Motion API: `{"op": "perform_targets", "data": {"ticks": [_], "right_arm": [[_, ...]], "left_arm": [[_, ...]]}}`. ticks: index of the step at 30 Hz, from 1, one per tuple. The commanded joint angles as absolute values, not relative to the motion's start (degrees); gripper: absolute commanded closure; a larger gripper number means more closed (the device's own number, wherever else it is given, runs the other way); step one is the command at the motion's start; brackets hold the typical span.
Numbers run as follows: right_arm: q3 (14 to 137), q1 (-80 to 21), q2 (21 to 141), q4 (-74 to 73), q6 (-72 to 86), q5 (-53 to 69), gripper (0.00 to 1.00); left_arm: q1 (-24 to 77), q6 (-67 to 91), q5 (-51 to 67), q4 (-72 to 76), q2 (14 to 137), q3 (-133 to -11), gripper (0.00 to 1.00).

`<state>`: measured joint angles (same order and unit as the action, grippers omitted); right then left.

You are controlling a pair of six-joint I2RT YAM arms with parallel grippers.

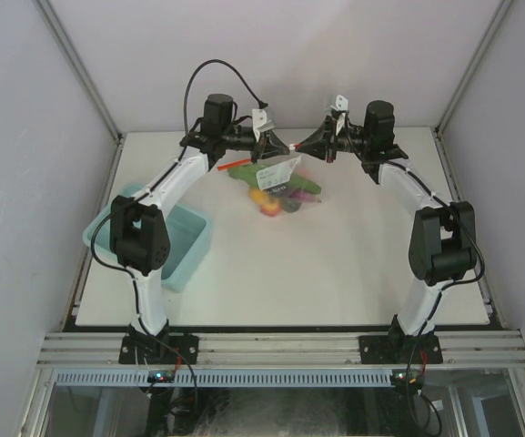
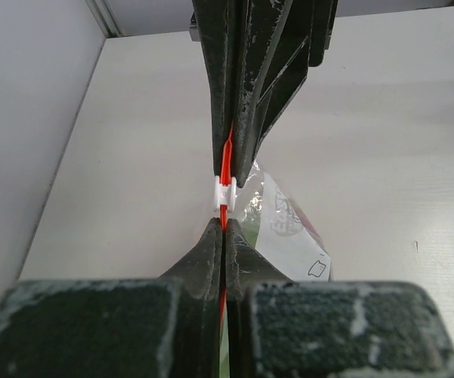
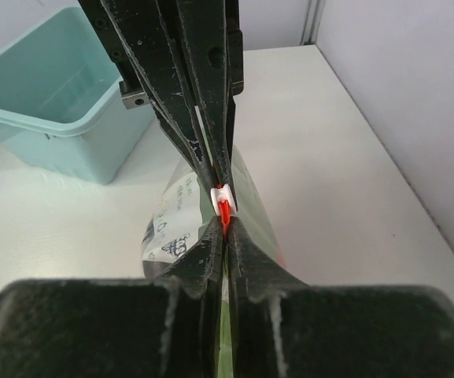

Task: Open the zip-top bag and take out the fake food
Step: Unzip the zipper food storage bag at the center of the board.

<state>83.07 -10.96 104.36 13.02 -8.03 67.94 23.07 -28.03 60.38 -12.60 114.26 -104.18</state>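
The zip-top bag (image 1: pixel 280 175) hangs at the back middle of the table, its lower part resting on the surface. Fake food (image 1: pixel 276 202) shows through the clear plastic: yellow, red, green and purple pieces. My left gripper (image 1: pixel 276 146) and right gripper (image 1: pixel 300 146) meet tip to tip above it. In the left wrist view the left gripper (image 2: pixel 223 226) is shut on the red-orange zip strip, just short of the white slider (image 2: pixel 224 191). In the right wrist view the right gripper (image 3: pixel 223 223) is shut on the same strip, facing the slider (image 3: pixel 222 194) from the other side.
A light blue bin (image 1: pixel 176 241) stands at the left by the left arm, also seen in the right wrist view as the bin (image 3: pixel 53 102). White walls close in the table on the left, back and right.
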Motion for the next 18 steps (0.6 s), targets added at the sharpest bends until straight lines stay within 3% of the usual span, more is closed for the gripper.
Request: {"op": "perform_targets", "data": {"ticks": [1,3,6,11,14,18], "right_arm": [[82.7,-10.8,101.3,15.8,-8.2,69.2,1.00],[82.5,-10.8,101.1,15.9,-8.3,69.0,1.00],[82.5,-10.6,101.1,15.9,-8.3,68.9,1.00],[82.5,-10.6,101.3,16.1,-8.2,68.8,1.00],[82.5,-10.6,101.3,16.2,-8.1,69.0,1.00],[82.5,-10.7,101.3,16.2,-8.1,69.0,1.00]], "left_arm": [[23.1,-27.8,61.8,-10.4,113.0,-106.7,1.00],[23.1,-27.6,61.4,-10.2,113.1,-106.7,0.96],[22.7,-26.1,61.2,-8.0,112.6,-105.5,0.78],[22.3,-18.0,64.4,6.8,109.3,-97.6,0.58],[22.3,-12.3,65.6,15.6,109.2,-95.1,0.58],[22.4,-10.1,66.4,16.8,110.4,-96.3,0.64]]}}
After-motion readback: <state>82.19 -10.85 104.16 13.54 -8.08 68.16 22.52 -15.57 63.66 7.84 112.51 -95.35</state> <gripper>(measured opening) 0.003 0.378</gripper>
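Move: The white slider of the zipper food storage bag sits on the red strip, about 2 cm to the right of the left fingertips and level with them. The bag's white label lies roughly 3 cm left, 4 cm back and 7 cm below the left hand. The orange fruit is some 5 cm left, 8 cm back and 20 cm down. From the right hand, which already pinches the strip, the slider is about 1 cm to its left. Opening to a bit under half, the left fingers let go of the red strip beside the slider. That hand rises only about 1 cm almost on the spot, its fingertips tipping up some 5 degrees, so that the parted fingers stay close around the strip. The right hand holds nearly still and keeps its shut pinch on the strip at the slider's other side. ##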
